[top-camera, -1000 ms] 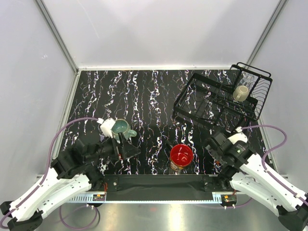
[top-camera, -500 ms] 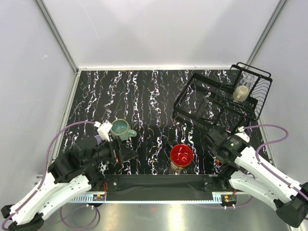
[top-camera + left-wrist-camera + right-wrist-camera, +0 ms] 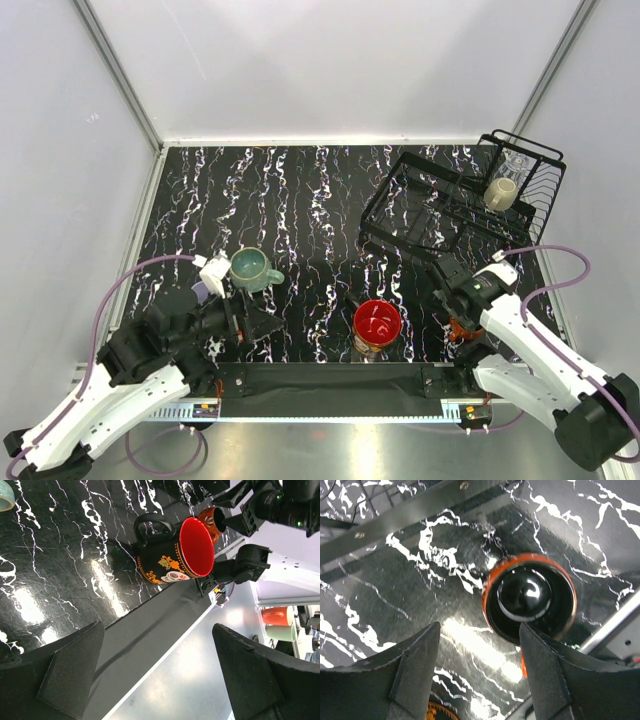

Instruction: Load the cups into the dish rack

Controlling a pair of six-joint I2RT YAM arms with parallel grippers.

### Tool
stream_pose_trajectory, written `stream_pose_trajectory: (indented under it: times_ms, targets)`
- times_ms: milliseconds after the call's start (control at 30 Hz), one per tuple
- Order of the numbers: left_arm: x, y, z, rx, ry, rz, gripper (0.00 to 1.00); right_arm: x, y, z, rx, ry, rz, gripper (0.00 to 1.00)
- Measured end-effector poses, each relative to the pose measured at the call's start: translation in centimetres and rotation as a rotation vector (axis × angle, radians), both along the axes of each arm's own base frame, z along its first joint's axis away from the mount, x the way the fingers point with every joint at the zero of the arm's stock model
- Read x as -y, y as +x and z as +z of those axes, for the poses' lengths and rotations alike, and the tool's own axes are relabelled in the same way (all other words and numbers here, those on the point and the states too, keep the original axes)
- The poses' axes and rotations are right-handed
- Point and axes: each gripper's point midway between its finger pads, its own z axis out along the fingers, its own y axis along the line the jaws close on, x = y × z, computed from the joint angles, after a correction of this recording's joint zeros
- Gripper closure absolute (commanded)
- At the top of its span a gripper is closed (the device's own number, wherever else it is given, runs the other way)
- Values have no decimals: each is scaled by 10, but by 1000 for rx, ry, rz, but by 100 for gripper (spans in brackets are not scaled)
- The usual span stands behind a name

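Observation:
A teal mug (image 3: 250,268) stands upright on the left of the black marble table. My left gripper (image 3: 255,322) (image 3: 159,627) hangs open and empty just in front of it. A dark mug with a red inside (image 3: 377,322) (image 3: 175,550) stands near the front middle. My right gripper (image 3: 450,305) (image 3: 480,626) is open, low over a small orange mug (image 3: 459,329) (image 3: 530,597), which lies just beyond its right fingertip. The dish rack (image 3: 440,215) sits far right and holds a beige mug (image 3: 500,193) and a clear glass (image 3: 515,162). A sliver of a lavender tumbler (image 3: 201,291) shows behind my left wrist.
A black strip (image 3: 330,378) and a metal rail run along the near edge between the arm bases. White walls close in the table on the left, right and far sides. Purple cables loop beside both arms.
My left gripper has drawn back very slightly from the teal mug toward the near edge, leaving the mug standing. My right gripper has shifted a little over the orange mug.

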Motion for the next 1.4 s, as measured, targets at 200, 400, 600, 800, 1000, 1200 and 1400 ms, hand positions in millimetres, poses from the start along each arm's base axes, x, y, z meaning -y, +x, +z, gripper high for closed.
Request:
stream_pose_trajectory:
  times_ms: [200,400,600,800,1000,1200,1400]
  targets:
    - [-1,-1,1,11,-7,-2,2,5,14,-10,-27,-22,3,37]
    - [-2,-1,-2,11,-6,-2,2,3,16,-21,-76,-29,-6,39]
    - [-1,-1,-4,8,-2,-4,2,-1,16,-26,-91,-6,-20,40]
    - [-1,-2,-4,7,-3,-9,2,-2,15,-28,-93,5,-21,49]
    - [-1,-3,-4,7,-3,-11,2,-2,13,-35,-128,-7,-25,52]
    - [-1,-3,-4,7,-3,-11,2,-2,13,-37,-138,-11,-26,63]
    - [-1,-3,-6,-3,8,-11,2,-2,13,-37,-141,-10,-27,84]
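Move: The small orange cup stands just under the right hand, its middle about 2 cm back, 2 cm to the right and some 6 cm lower. The red mug is roughly 16 cm to that hand's left and 3 cm back; the dish rack's middle lies about 18 cm ahead and 3 cm left. From the idle left hand, the orange cup is around 35 cm to the right, 5 cm ahead and well below. Onto the orange cup's rim comes the right hand: a short slide forward of some 1.5 cm, then down, about 4 cm in all, with the fingers tipping slightly steeper. The half-open fingers narrow a little on the way down, then close most of the way at the bottom, one inside the cup and one outside, pinching its left-forward wall. ##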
